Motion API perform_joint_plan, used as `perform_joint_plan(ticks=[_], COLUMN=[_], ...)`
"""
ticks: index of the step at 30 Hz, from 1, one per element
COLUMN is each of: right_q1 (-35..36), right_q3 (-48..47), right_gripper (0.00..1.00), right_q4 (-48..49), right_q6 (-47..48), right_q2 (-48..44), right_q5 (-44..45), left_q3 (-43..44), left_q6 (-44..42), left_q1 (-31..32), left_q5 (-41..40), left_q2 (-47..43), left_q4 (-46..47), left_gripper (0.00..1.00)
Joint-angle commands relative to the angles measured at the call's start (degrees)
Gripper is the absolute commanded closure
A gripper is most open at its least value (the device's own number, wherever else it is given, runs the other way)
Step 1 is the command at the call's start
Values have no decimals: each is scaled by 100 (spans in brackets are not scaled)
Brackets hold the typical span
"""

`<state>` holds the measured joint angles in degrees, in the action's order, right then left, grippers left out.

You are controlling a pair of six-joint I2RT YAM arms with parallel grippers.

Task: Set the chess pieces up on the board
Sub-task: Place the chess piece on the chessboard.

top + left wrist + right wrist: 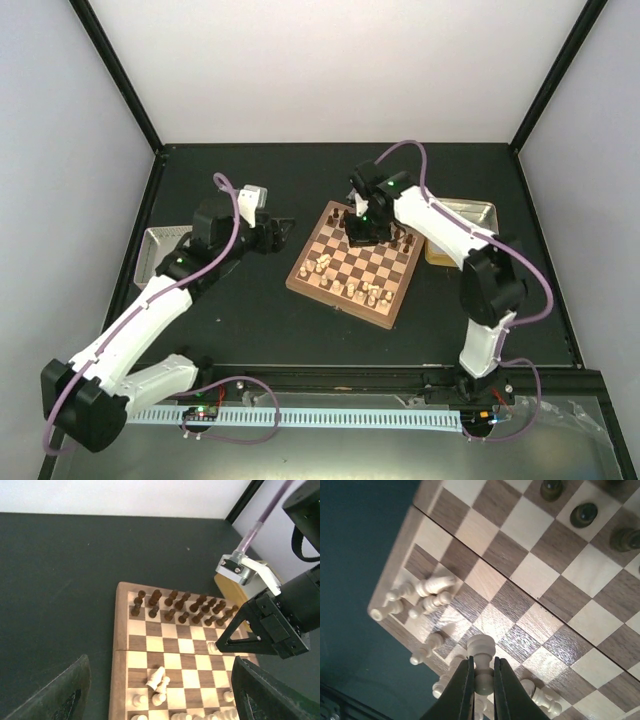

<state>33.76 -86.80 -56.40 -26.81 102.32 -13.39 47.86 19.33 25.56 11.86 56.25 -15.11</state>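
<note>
The board (340,304) lies angled at mid-table. Dark brown chess pieces (180,607) stand in two rows along its far side. Cream chess pieces (159,679) crowd the near side, and some lie toppled (434,586). My right gripper (481,664) is shut on a cream piece (480,646), held above the squares near the cream rows. That same gripper (358,232) hangs over the board's near half, close to the middle. My left gripper (276,232) is just left of the board, open and empty. Its fingers (60,695) frame the board's left edge.
A metal tray (152,248) sits at the left behind my left arm. Another tray (472,212) is at the right, behind the right arm. A yellowish block (438,252) lies beside the board's right edge. Black frame posts stand at the table's corners.
</note>
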Motion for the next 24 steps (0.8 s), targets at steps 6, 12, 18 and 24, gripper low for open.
perform_joint_plan(ticks=[6,12,18,24], right_q1=[64,189,372,452], right_q3=[-1457,-1565,-1672,-1732], right_gripper=[98,97,95,95], right_q4=[-2146,-2640,-2806,-2789], right_q6=[392,376,342,255], right_q2=[1164,1407,1659,1941], right_q5=[-101,81,220,406], left_q3=[289,355,477,486], left_q6=[-369,-482,-484,-526], left_q1=[-43,-43,-49,-51], left_q5=[-464,-642,-672,-801], left_q2=[393,500,685,699], left_q4=[79,96,-48,-84], left_gripper=[21,20,20,20])
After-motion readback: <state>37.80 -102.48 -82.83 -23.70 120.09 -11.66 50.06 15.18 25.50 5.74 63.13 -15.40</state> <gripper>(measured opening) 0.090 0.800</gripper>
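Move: The white piece in the right fingers is bound for what looks like the empty square in the board's second row, about 9 cm back, 1 cm left and 8 cm below. Its neighbours are a pawn 10 cm back and 1 cm right of that hand, a front-row piece 11 cm back and 1 cm left, and two lying pieces 4 cm back and 8 cm left. From the empty left hand, the square lies some 11 cm back, 12 cm right and 20 cm below. Keeping the white piece pinched upright by its head, the right hand sinks a little, draws back fairly level over the board, then sinks again towards the near rows of white pieces: about 5 cm back and 5 cm down in all. Its wrist tips some 25 degrees, swinging the fingertips back towards the base. The left hand, open and empty, eases about 3 cm forward and down. ##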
